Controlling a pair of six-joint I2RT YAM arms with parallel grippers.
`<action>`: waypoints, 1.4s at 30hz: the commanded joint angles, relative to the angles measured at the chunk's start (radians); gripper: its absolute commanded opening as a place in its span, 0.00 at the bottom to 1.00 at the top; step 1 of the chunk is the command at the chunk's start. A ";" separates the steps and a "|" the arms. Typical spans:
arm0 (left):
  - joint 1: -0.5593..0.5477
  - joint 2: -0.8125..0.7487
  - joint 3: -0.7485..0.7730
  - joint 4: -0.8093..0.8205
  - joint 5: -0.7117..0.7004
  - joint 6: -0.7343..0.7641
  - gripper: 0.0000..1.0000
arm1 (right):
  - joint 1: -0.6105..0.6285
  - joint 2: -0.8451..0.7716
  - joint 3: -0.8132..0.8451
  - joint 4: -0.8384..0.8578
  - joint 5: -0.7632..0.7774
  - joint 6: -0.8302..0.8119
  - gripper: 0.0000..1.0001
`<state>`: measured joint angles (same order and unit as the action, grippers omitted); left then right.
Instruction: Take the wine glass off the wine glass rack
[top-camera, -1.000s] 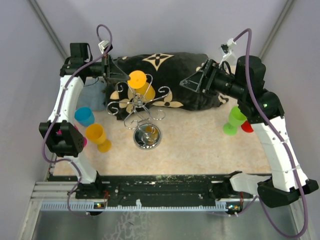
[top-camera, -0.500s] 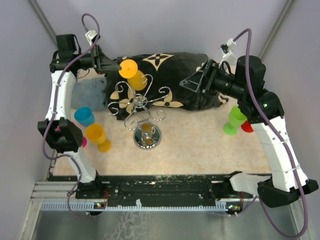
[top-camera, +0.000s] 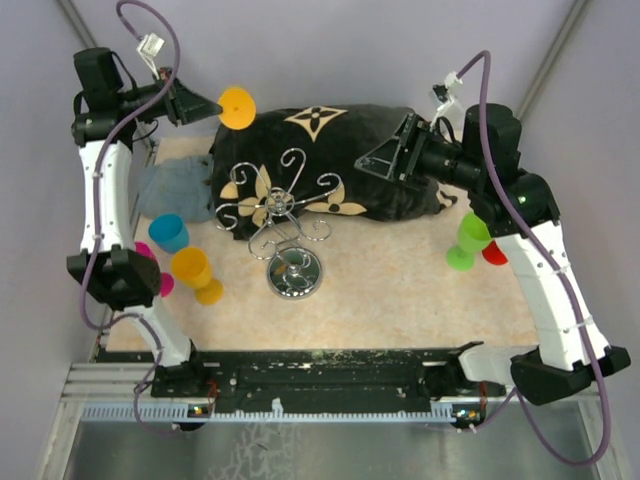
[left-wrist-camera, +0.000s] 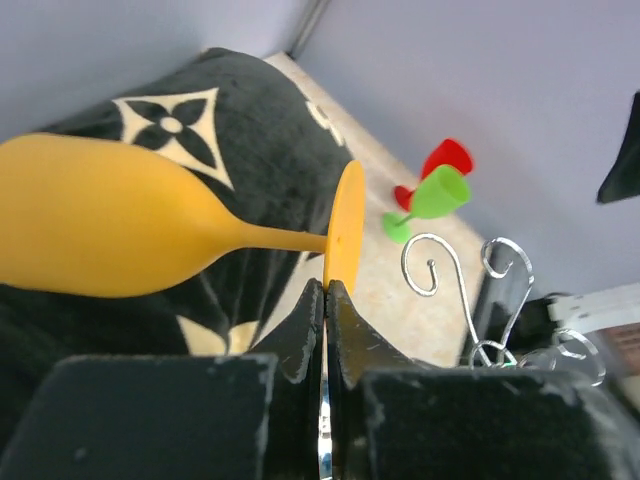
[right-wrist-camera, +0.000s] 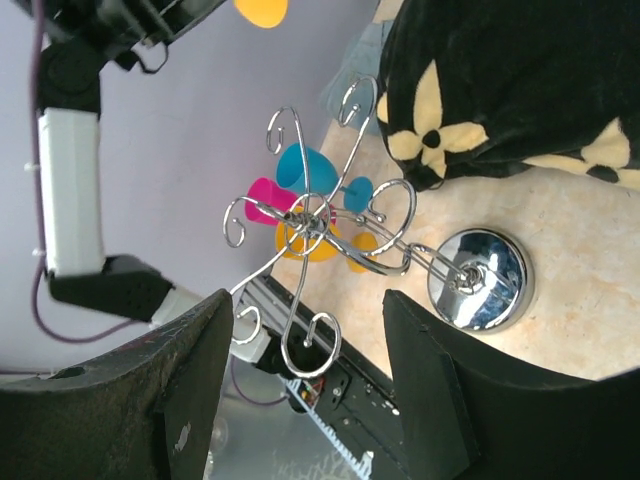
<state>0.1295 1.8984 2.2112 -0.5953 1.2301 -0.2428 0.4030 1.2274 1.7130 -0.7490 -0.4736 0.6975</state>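
Note:
The orange wine glass (top-camera: 237, 106) hangs in the air at the back left, well clear of the wine glass rack (top-camera: 280, 205). My left gripper (top-camera: 213, 104) is shut on the rim of its round foot (left-wrist-camera: 345, 232), and the bowl (left-wrist-camera: 100, 230) points sideways. The silver wire rack stands on its shiny round base (top-camera: 294, 273) with nothing on its curled arms (right-wrist-camera: 310, 225). My right gripper (top-camera: 385, 160) hovers open to the right of the rack, nothing between its fingers (right-wrist-camera: 430, 390).
A black cushion with cream flowers (top-camera: 380, 150) lies behind the rack, a blue cloth (top-camera: 175, 185) to its left. Blue (top-camera: 168, 232), pink (top-camera: 160, 283) and orange (top-camera: 195, 272) glasses stand at the left. Green (top-camera: 467, 242) and red (top-camera: 494, 254) glasses stand at the right.
My left arm has carried the orange glass up and back to the left, away from the rack's arms. The right arm has shifted only slightly.

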 joint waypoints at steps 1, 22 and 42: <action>-0.017 -0.238 -0.127 0.073 -0.124 0.335 0.00 | 0.002 0.038 0.079 0.022 -0.023 -0.028 0.62; -0.018 -0.966 -0.652 -0.434 0.070 1.636 0.00 | 0.002 0.589 0.785 -0.250 -0.389 -0.151 0.61; -0.050 -1.007 -0.689 -0.613 0.215 1.585 0.00 | 0.003 0.317 0.507 -0.129 -0.503 -0.159 0.59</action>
<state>0.0803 0.8455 1.5257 -1.3617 1.4040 1.5925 0.4030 1.6039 2.2597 -0.9775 -0.9607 0.5247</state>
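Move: The left hand already pinches the foot of the yellow glass, whose middle is about 6 cm ahead, 4 right and 7 below. It takes it to the near side of the rack, some 32 cm back, 5 right, at the same height; the rack stands 19 back, 14 right, its middle 23 below. The standing yellow glass is 23 back, 8 left, 34 below. From the right hand, the held glass lies about 20 ahead, 31 left, 8 below; the rack 3 back, 21 left, 24 below. Still pinching the yellow glass by its foot's rim, the left hand sweeps about 32 cm back past the rack's left side, arching some 8 cm up and down again, and rolls the bowl up through roughly 80 degrees. The empty right hand, still open, reaches forward and left, then draws back and rises, turning some 30 degrees counter-clockwise. ##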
